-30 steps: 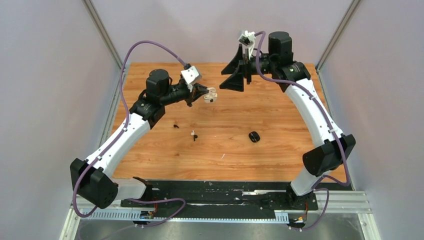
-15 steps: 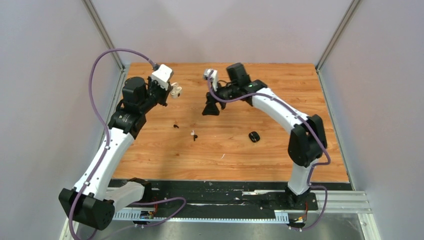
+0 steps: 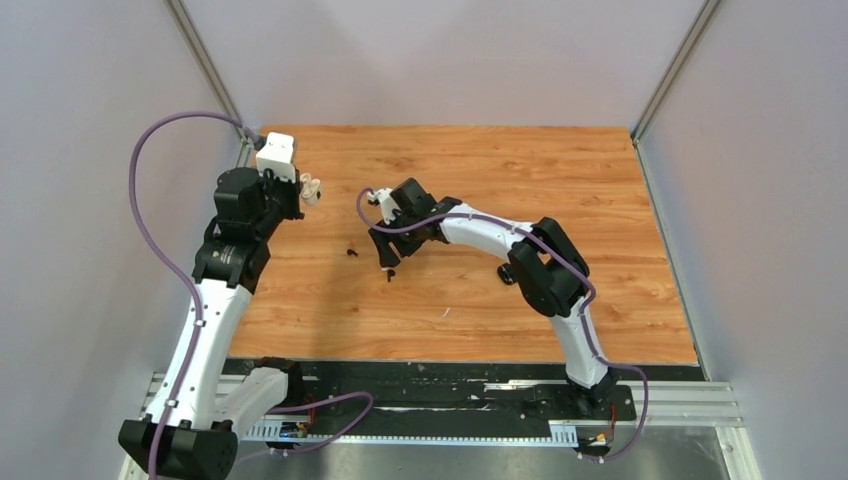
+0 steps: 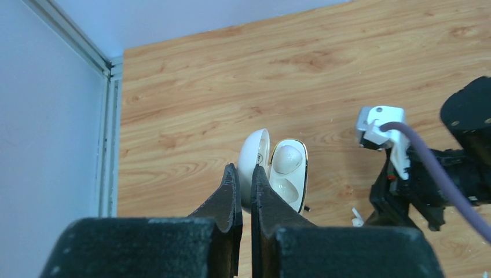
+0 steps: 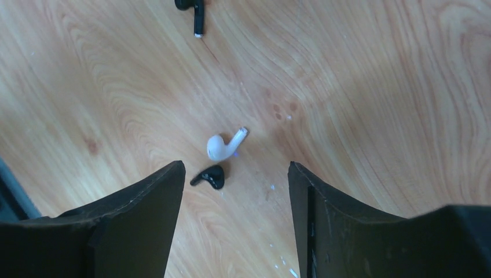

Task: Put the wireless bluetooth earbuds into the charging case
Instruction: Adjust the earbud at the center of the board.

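My left gripper [image 4: 244,174] is shut on the lid [image 4: 253,165] of the open white charging case [image 4: 288,172], held above the table's far left; the case [image 3: 310,188] shows small in the top view. My right gripper [image 5: 235,168] hangs open just above the wood. A white earbud [image 5: 224,145] and a black earbud [image 5: 209,176] lie side by side between and just ahead of its fingertips. A second black earbud [image 5: 194,7] lies farther off. In the top view the right gripper [image 3: 386,255] covers the white earbud; two black earbuds [image 3: 390,274] [image 3: 351,252] show.
The left wall rail [image 4: 109,116] runs close beside the held case. The right arm's forearm [image 3: 480,228] stretches low across the table's middle. The right wrist camera block [image 4: 379,124] and its purple cable [image 4: 440,179] sit to the right of the case.
The right arm swept from the far edge down and left to the earbuds, its jaws narrowing a little. The left arm carried the case back toward the far left corner.
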`<state>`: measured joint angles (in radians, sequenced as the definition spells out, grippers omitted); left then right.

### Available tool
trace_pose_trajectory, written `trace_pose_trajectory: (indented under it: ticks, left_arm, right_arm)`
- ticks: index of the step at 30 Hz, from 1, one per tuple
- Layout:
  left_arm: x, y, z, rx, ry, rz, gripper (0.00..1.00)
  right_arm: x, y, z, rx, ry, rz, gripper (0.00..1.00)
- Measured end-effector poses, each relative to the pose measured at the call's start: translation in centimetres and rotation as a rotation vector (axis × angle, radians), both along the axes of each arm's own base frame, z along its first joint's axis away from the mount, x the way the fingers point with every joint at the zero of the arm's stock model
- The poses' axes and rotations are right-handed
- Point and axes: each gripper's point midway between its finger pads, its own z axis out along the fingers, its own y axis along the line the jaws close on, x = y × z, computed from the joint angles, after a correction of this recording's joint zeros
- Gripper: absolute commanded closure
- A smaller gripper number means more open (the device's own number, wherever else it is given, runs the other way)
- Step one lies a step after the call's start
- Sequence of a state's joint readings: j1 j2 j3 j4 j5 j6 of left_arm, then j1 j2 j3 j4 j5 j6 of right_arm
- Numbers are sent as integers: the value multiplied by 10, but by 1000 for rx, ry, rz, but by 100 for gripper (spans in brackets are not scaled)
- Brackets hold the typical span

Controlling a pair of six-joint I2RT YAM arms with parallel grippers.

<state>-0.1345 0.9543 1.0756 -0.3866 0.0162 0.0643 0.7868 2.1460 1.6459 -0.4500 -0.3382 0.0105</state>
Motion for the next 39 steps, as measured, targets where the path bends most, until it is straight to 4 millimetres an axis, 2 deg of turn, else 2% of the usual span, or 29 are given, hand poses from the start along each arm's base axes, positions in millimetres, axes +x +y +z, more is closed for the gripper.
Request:
trace_pose_trajectory:
  ticks: [7, 12, 18, 26, 32, 35, 39]
  left_arm:
    - [-7, 4, 2, -35, 4, 24, 100]
    - [-11, 4, 4, -41, 0, 22, 100]
    - [-14, 3, 5, -62, 1, 23, 100]
    - [-14, -1, -1, -86, 15, 8, 100]
    - [-13, -7, -6, -100, 24, -21, 100]
    - [-8, -12, -6, -111, 20, -40, 100]
    - [2, -18, -12, -128, 39, -63, 100]
  right_arm:
    - [-3, 26, -14, -30, -43, -26, 47]
    - [-4, 31, -21, -60, -71, -45, 49]
    - [2, 24, -28, -87, -102, -67, 57]
    - [5, 17, -32, -95, -201, 15, 68]
    - [-2, 2, -32, -118, -234, 110, 76]
    - [-3, -7, -33, -129, -238, 177, 84]
    - [-1, -26, -33, -138, -253, 300, 83]
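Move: Just left of the right hand, the white earbud lies about 3 cm to its left, 1 cm back and 4 cm below, its stem pointing forward. The near black earbud is about 2 cm back and 1 cm right of the white one; the far black earbud lies some 7 cm left of the white one and 3 cm farther out. From the left hand, the white earbud is roughly 15 cm right, 1 cm back and 30 cm down. Sinking about 3 cm as it reaches 3 cm left over the white earbud, the right hand then turns back and draws some 5 cm to the right just above the board. It swings counter-clockwise late in that draw, and its fingers narrow from well open to nearly shut, ending with the tips around the white earbud's stem. The left hand keeps holding the open case, shifting only slightly. ##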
